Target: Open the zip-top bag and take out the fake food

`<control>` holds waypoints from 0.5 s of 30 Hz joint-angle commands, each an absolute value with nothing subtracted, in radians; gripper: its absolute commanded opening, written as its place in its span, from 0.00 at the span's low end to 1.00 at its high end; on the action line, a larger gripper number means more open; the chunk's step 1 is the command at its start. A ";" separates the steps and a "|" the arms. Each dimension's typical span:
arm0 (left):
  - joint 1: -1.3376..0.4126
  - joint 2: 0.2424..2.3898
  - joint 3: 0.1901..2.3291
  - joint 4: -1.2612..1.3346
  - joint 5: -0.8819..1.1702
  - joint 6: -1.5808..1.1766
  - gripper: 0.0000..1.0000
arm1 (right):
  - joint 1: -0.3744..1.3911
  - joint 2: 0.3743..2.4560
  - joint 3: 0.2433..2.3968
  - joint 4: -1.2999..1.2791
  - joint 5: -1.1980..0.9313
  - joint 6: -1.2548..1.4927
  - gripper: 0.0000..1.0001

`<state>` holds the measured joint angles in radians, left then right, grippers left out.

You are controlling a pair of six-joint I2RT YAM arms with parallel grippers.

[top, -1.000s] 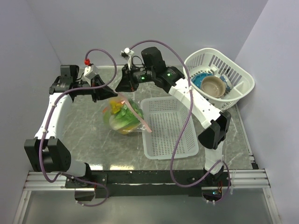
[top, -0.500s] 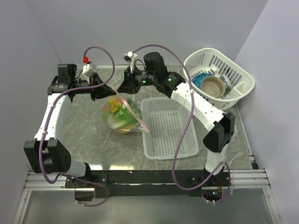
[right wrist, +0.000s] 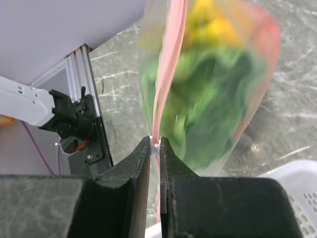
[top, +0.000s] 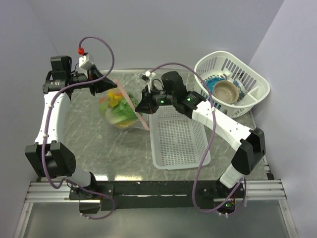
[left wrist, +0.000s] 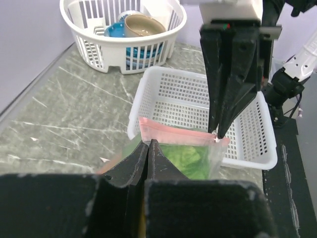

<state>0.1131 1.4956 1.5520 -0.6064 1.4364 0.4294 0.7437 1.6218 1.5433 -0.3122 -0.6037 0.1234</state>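
The zip-top bag (top: pixel 119 110) hangs between my two grippers, its pink zip strip (top: pixel 132 106) stretched between them. Inside is the fake food: green lettuce (right wrist: pixel 208 109), a yellow piece (right wrist: pixel 213 25) and an orange-red piece (right wrist: pixel 267 34), all blurred. My left gripper (top: pixel 112 88) is shut on the far-left end of the strip (left wrist: pixel 168 130); its jaws (left wrist: pixel 147 145) are pressed together. My right gripper (top: pixel 140 106) is shut on the small white slider (right wrist: pixel 156 144) partway along the strip. The right fingers (left wrist: pixel 218 124) also show in the left wrist view.
A white perforated tray (top: pixel 178 136) lies just right of the bag, under the right arm. A white basket (top: pixel 252 79) at the back right holds a tan bowl (top: pixel 226 91) and a blue bowl (top: pixel 213 83). Grey walls stand behind and at both sides.
My left gripper has moved back and left with its end of the bag. My right gripper has moved nearer and to the right along the strip. The bag has shifted left.
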 commanded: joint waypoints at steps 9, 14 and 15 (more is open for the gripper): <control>0.150 1.419 1.462 0.004 1.491 -0.004 0.04 | 0.819 1.460 1.221 -0.189 -0.506 0.175 0.01; 0.195 1.434 1.486 -0.103 1.534 0.077 0.04 | 0.890 1.463 1.161 -0.201 -0.431 0.163 0.01; 0.210 1.433 1.479 -0.080 1.548 0.031 0.04 | 0.908 1.468 1.154 -0.204 -0.422 0.161 0.01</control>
<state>0.1513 1.4761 1.4162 -0.1623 1.4799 0.0635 0.8444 1.4799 1.1923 -0.1623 -0.4759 0.1642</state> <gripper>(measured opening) 0.046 0.152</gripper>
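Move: The right fingers already pinch the zip slider partway along the bag's pink strip. The strip's near end lies about 6 cm back, 5 cm right and 5 cm below the right hand. The fake food hangs in the bag roughly 8 cm left, 3 cm ahead and 7 cm lower, and the empty tray some 17 cm right, 3 cm back and 26 cm down. From the left hand the strip's near end is about 16 cm back, 15 cm right and 11 cm down. Still pinching the zip slider, the right hand draws it along the pink strip towards the strip's near end, going down about 7 cm and back about 5 cm, away from the left hand. The left fingers keep their grip on the far end of the strip and hold it up, easing only about 1.5 cm forward and left. ##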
